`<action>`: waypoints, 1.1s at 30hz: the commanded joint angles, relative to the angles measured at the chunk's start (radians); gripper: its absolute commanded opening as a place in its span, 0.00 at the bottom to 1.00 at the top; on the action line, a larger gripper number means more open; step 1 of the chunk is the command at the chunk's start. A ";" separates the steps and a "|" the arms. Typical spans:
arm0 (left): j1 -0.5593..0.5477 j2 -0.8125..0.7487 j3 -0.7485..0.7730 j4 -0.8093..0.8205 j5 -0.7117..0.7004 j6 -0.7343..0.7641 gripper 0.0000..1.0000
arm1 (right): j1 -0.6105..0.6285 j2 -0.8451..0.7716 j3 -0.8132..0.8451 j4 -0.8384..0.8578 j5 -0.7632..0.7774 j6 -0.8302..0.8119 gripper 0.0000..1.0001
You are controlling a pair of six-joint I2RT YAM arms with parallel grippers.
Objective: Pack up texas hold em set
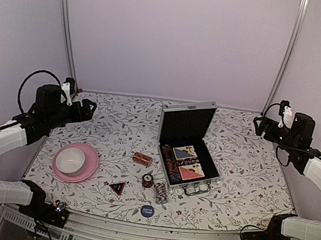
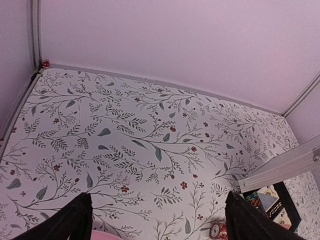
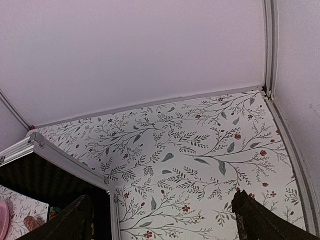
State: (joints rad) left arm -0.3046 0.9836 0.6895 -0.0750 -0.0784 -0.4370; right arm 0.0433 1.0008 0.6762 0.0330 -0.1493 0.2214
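The silver case (image 1: 215,175) lies open at the table's middle, its black-lined lid (image 1: 186,122) upright, card decks (image 1: 189,162) inside and the metal handle (image 1: 196,189) at its front. Left of it lie a roll of red poker chips, striped poker chips (image 1: 161,194), a red-black triangle (image 1: 117,187) and a blue disc (image 1: 147,211). My left gripper (image 1: 88,110) hovers open at the back left, far from them. In its wrist view the left gripper (image 2: 160,222) holds nothing. My right gripper (image 1: 259,125) hangs open at the back right. Its wrist view shows the right gripper (image 3: 165,222) empty beside the lid (image 3: 55,155).
A pink plate (image 1: 89,168) with a white bowl (image 1: 70,160) stands at the left, below my left arm. Pale lilac walls close the table at the back and sides, with metal posts (image 1: 66,26) in the corners.
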 commanded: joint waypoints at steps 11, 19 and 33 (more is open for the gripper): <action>-0.334 0.000 -0.057 0.204 -0.240 -0.072 0.89 | 0.468 0.035 0.036 -0.224 0.029 0.196 0.83; -0.352 0.004 -0.042 0.225 -0.254 -0.070 0.91 | 0.877 0.183 0.084 -0.302 0.152 0.454 0.79; -0.004 0.031 0.359 -0.172 0.093 0.206 0.97 | 1.177 0.585 0.371 -0.439 0.213 0.587 0.70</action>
State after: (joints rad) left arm -0.3584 0.9752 1.0351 -0.0921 -0.0872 -0.3458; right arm 1.1805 1.5154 0.9817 -0.3531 -0.0120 0.7670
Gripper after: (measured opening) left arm 0.971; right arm 0.711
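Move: The blue chip stack lies about 36 cm to the right hand's left, some 15 cm back towards the base and 21 cm below. The black chip stack stands about 6 cm to the left of it and 3 cm farther out; the small blind button is some 5 cm left of it and 8 cm nearer the base; the open case's base has its middle 10 cm right of it and 14 cm farther out. From the left hand the blue chip stack lies 33 cm right, 13 cm back. Heading for the blue chip stack, the right hand sweeps across the front of the case, about 33 cm left and increasingly back (some 20 cm), sinking 13 cm; it swings counter-clockwise and tips well downward, roughly 40 degrees each, its fingers narrowing to about three-quarters open without touching anything. The empty left hand drifts right and slightly back, then rises 17 cm while returning left, tipping up. ##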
